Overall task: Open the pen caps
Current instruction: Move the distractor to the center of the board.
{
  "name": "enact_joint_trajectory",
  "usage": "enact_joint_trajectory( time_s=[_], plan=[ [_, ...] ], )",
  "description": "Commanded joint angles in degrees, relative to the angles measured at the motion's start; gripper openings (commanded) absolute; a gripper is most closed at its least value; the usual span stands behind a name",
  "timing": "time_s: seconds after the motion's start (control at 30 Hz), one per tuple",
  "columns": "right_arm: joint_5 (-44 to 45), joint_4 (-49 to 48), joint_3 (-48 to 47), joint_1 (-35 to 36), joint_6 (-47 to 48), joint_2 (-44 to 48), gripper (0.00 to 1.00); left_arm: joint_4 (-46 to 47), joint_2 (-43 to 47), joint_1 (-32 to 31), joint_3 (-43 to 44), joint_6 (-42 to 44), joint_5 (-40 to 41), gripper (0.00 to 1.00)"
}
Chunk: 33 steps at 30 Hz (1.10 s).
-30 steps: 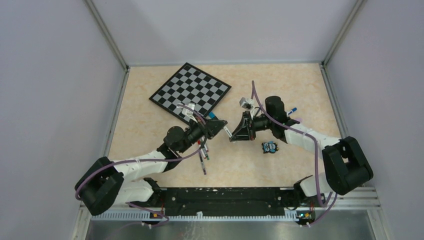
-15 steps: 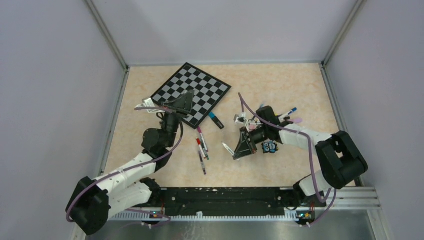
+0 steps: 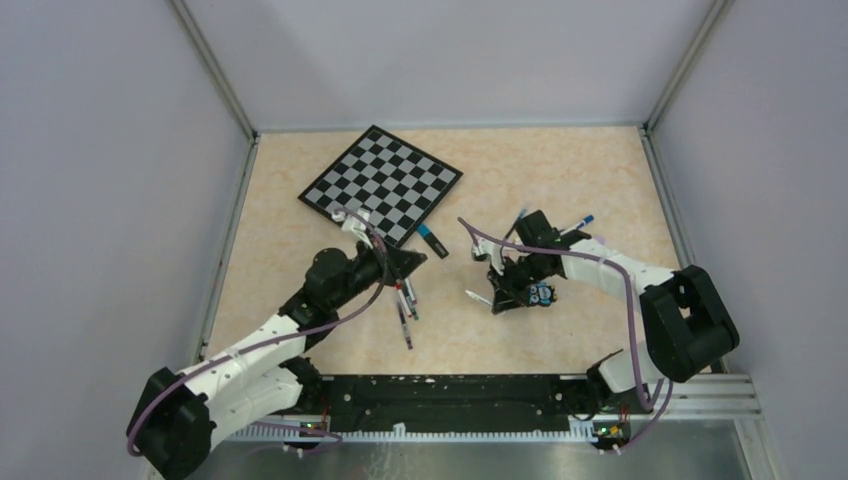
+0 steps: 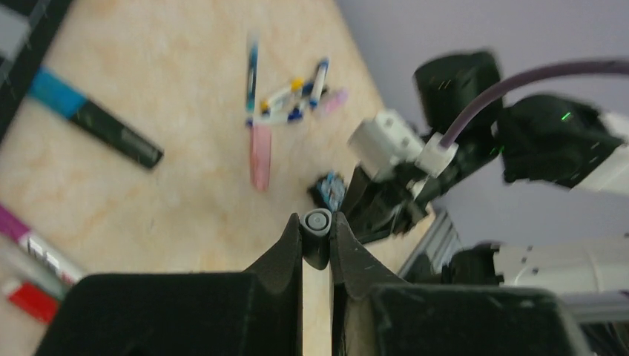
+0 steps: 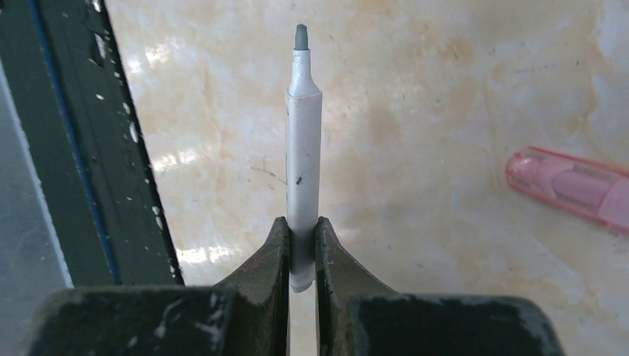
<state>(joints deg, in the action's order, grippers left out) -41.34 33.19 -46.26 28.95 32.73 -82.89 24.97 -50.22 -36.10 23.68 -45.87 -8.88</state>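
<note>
My left gripper (image 4: 317,221) is shut on a small grey pen cap (image 4: 317,231), seen end-on between the fingertips. In the top view it (image 3: 414,258) hovers high near the loose pens (image 3: 404,300) left of centre. My right gripper (image 5: 303,231) is shut on a white pen (image 5: 304,148) whose grey tip is bare and points away from the jaws. In the top view the right gripper (image 3: 494,298) sits low beside the owl-like figure (image 3: 540,294), and the white pen (image 3: 477,296) sticks out to the left.
The checkered board (image 3: 380,185) lies at the back left, with a teal-and-black marker (image 3: 432,240) just off its corner. More pens (image 3: 580,222) and a pink highlighter (image 3: 597,240) lie at the right. A pink capped piece (image 5: 571,185) lies right of the held pen.
The grippers, close together a second ago, have drawn apart. The left arm swung up over the board and came back towards centre. The right arm carried the white pen down beside the owl figure.
</note>
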Motion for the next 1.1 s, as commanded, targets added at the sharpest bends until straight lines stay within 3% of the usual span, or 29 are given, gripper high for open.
enact_joint_trajectory(
  time_s=[0.0,0.2,0.47,0.8,1.07],
  plan=[
    [8.2,1.8,-2.4,-1.3,2.6,-0.9,0.00,-8.6,-4.2,-2.1,-1.5,-2.5,-9.4,0.00],
    [14.1,-1.7,-1.4,-3.0,-1.4,-2.2,0.00,-15.1,-12.3,-10.9,3.5,-0.9,0.7,0.00],
    [13.9,-0.9,-1.7,-4.8,-6.1,-3.8,0.00,-20.0,-26.0,-16.9,11.3,-2.9,5.8,0.00],
    [21.6,3.0,0.0,-9.9,-5.1,-2.0,0.00,-23.0,-31.1,-17.5,12.7,-4.7,8.4,0.00],
    [29.8,0.6,-0.3,-19.2,-7.7,-2.1,0.00,-24.6,-33.4,-17.5,14.4,-5.7,8.4,0.00]
  ],
)
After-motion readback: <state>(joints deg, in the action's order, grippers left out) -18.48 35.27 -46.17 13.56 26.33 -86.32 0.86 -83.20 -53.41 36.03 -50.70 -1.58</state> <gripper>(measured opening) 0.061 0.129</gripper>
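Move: The bare spot for the cap held in the left hand lies about 22 cm below it, 6 cm back and 6 cm to its right. The loose pens lie level and 4 cm to its left, the blue-black marker 14 cm ahead and 3 cm right, both also on the table. The owl toy lies some 12 cm right of the right hand, 4 cm ahead and 4 cm lower; the pink highlighter is about 12 cm ahead and 1 cm right, the pen pile 18 cm ahead and 12 cm right. The grey cap, still pinched in the left fingers, is lowered about 19 cm towards bare table beside the loose pens, fast and then easing, while drifting back and right as the wrist tips some 45 degrees to point down. The uncapped white pen stays gripped in the right hand, which travels right about 12 cm, also forward and slightly down, steepening and turning clockwise; its fingers come against the owl toy and push it along. ##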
